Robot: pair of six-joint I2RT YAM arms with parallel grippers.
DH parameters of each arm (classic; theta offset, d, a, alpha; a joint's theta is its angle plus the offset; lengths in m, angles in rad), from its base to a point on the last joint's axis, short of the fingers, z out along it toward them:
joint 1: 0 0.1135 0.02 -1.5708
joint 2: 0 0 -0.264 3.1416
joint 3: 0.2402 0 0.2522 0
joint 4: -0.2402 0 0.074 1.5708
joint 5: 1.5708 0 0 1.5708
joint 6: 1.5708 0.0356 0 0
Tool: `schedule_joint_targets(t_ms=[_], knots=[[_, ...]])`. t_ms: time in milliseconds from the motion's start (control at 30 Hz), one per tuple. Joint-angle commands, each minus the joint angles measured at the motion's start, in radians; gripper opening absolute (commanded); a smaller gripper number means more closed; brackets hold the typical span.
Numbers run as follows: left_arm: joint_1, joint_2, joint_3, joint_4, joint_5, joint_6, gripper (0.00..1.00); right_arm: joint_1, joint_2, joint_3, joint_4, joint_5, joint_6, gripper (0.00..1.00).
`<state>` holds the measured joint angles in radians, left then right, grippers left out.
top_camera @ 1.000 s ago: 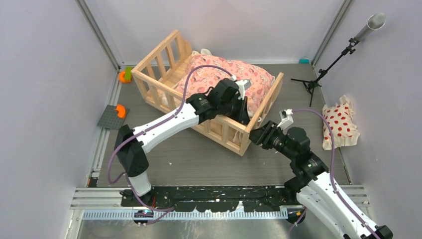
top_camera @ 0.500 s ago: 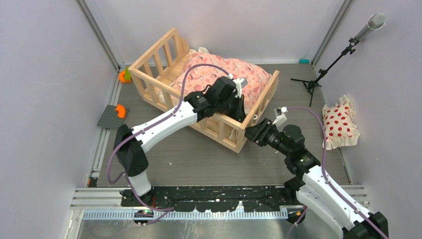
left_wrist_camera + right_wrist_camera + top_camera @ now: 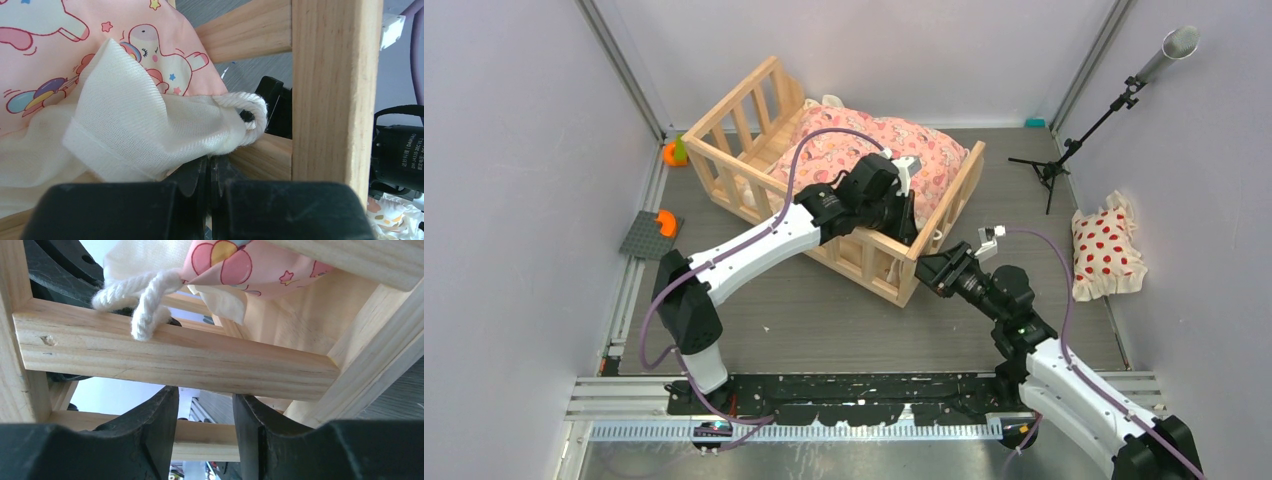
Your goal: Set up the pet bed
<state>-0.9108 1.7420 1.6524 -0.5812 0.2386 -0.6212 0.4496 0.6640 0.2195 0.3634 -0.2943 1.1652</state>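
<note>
The pet bed (image 3: 736, 112), a light wooden crib frame, stands mid-table with the pink cartoon-print cushion (image 3: 864, 150) lying in it. My left gripper (image 3: 912, 232) reaches inside the bed's near right corner. In the left wrist view it (image 3: 210, 162) is shut, pinching the cushion's cream tie cloth (image 3: 125, 125), and the white cord loop (image 3: 247, 107) lies by the corner post (image 3: 332, 90). My right gripper (image 3: 921, 268) sits outside that corner. In the right wrist view it (image 3: 202, 392) is open, its fingertips (image 3: 165, 400) against the underside of a rail (image 3: 200, 362), with the cord (image 3: 142, 300) draped over it.
A white pillow with red dots (image 3: 1107, 250) lies at the right wall. A black microphone stand (image 3: 1084, 135) rises at the back right. An orange and green toy (image 3: 674, 152) and a grey plate with an orange piece (image 3: 652, 235) sit at the left wall.
The bed and my left gripper have shifted a little left and back. My right gripper has followed leftward and now rests at the bed's near corner.
</note>
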Motion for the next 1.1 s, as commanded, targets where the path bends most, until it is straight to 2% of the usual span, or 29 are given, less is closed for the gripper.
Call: schedule_joint_targets(t_ms=[0,233,633,833,1067], knots=[[-0.039,-0.012,0.033,-0.005,0.1,-0.019,0.0,-0.02,0.043,-0.003,0.231,0.16,0.055,0.51],[-0.039,0.0,0.034,0.003,0.106,-0.028,0.0,-0.019,0.121,0.011,0.289,0.148,0.084,0.5],[-0.039,0.005,0.013,0.018,0.107,-0.034,0.0,-0.018,0.126,-0.005,0.284,0.219,0.065,0.16],[-0.037,0.004,0.012,0.019,0.113,-0.034,0.0,-0.018,0.025,0.004,0.143,0.254,-0.008,0.05],[-0.027,0.012,0.056,-0.042,0.157,-0.015,0.0,-0.018,-0.142,0.065,-0.149,0.347,-0.112,0.02]])
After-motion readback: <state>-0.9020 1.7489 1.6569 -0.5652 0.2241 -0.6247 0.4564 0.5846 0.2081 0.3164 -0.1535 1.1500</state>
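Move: From the right hand, outside the crib's end panel, the stretch of white cord to be caught lies about 1 cm ahead, 1 cm left and 1 cm lower. The slat it passes behind stands some 2 cm ahead and 1 cm right; the cord loop is about 4 cm ahead, 1 cm right and 2 cm higher; the end panel's top rail runs roughly 6 cm overhead. From the left hand, the stretch of cord lies about 2 cm back, 4 cm right and 4 cm lower. Ease the half-open right gripper about 1 cm forward and slightly down into the gap beside the slat, and shut the fingers fully on the white cord. As they finish closing, draw back some 2.5 cm to the right, rising about 1 cm and turning slightly clockwise. Keep the left gripper shut by the cream cloth inside the crib. ##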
